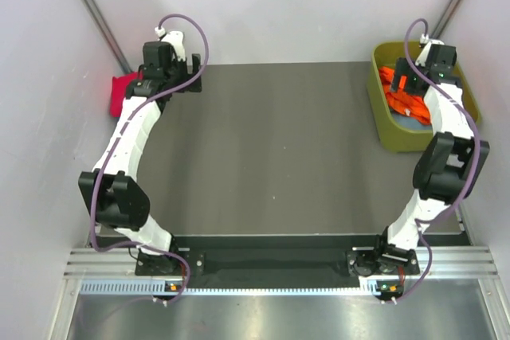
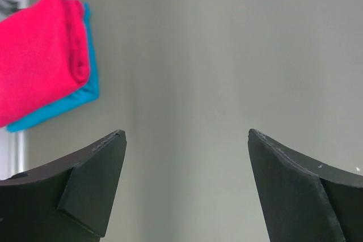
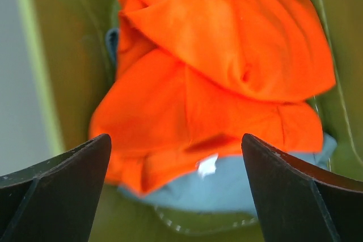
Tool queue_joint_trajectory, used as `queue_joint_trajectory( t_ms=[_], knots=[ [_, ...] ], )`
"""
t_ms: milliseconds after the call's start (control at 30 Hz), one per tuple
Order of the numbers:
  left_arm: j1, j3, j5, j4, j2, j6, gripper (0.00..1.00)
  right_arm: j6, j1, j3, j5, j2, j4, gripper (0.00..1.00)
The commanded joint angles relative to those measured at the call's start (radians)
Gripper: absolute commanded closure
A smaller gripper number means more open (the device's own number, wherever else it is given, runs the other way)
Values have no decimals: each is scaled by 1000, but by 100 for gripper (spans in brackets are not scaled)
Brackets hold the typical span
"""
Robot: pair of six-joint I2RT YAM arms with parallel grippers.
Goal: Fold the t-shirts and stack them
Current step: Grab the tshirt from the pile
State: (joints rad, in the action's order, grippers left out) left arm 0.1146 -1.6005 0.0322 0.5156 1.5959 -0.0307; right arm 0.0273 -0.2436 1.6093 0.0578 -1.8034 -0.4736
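Observation:
A folded crimson-pink t-shirt lies on a folded blue t-shirt at the table's far left edge, and the pink one also shows in the top view. My left gripper hovers open just right of this stack, with only bare table between its fingers. In the olive-green tub a crumpled orange t-shirt lies over a light blue t-shirt. Above the tub my right gripper is open, its fingers straddling the near edge of the orange cloth without touching it.
The dark grey tabletop stretches between the two arms. White walls close in on the left, right and back. The tub's wall rises close to my right gripper's left finger. A metal rail runs along the near edge.

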Motion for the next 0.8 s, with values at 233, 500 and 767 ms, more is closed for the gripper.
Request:
queue_joint_trajectory(
  t_ms=[233,500,767],
  knots=[
    [22,-97,-84,-45,160,-2,8,28,-10,159,86,-135,4,15],
    [69,-141,-41,-49,234,23,7,25,-6,71,189,-151,-25,26],
    [106,-188,24,-52,269,22,7,49,0,23,220,-142,-34,41]
  ],
)
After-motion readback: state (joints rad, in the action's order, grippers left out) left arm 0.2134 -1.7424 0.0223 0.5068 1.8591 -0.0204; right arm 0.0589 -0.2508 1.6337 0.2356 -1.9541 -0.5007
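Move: The orange t-shirt in the green bin lies almost straight under the right hand, its middle roughly 13 cm below, about 2 cm ahead and 1 cm to the right. A blue-grey cloth pokes out some 6 cm nearer the base than the orange shirt's middle and 1 cm to its right; the bin's middle is about 5 cm right of the hand and 2 cm ahead. From the left hand the orange shirt is some 60 cm right, 3 cm ahead and 21 cm lower. Down into the bin sinks the right hand, some 6 cm in all: it first carries on forward about 3 cm, then drops back and leftward over the orange shirt's near-left end, tilting and turning slightly counter-clockwise, the open fingers closing to a bit over half. The left hand, still open, dips about 8 cm and rises slightly while drifting forward and right, away from the folded red and blue shirts. ##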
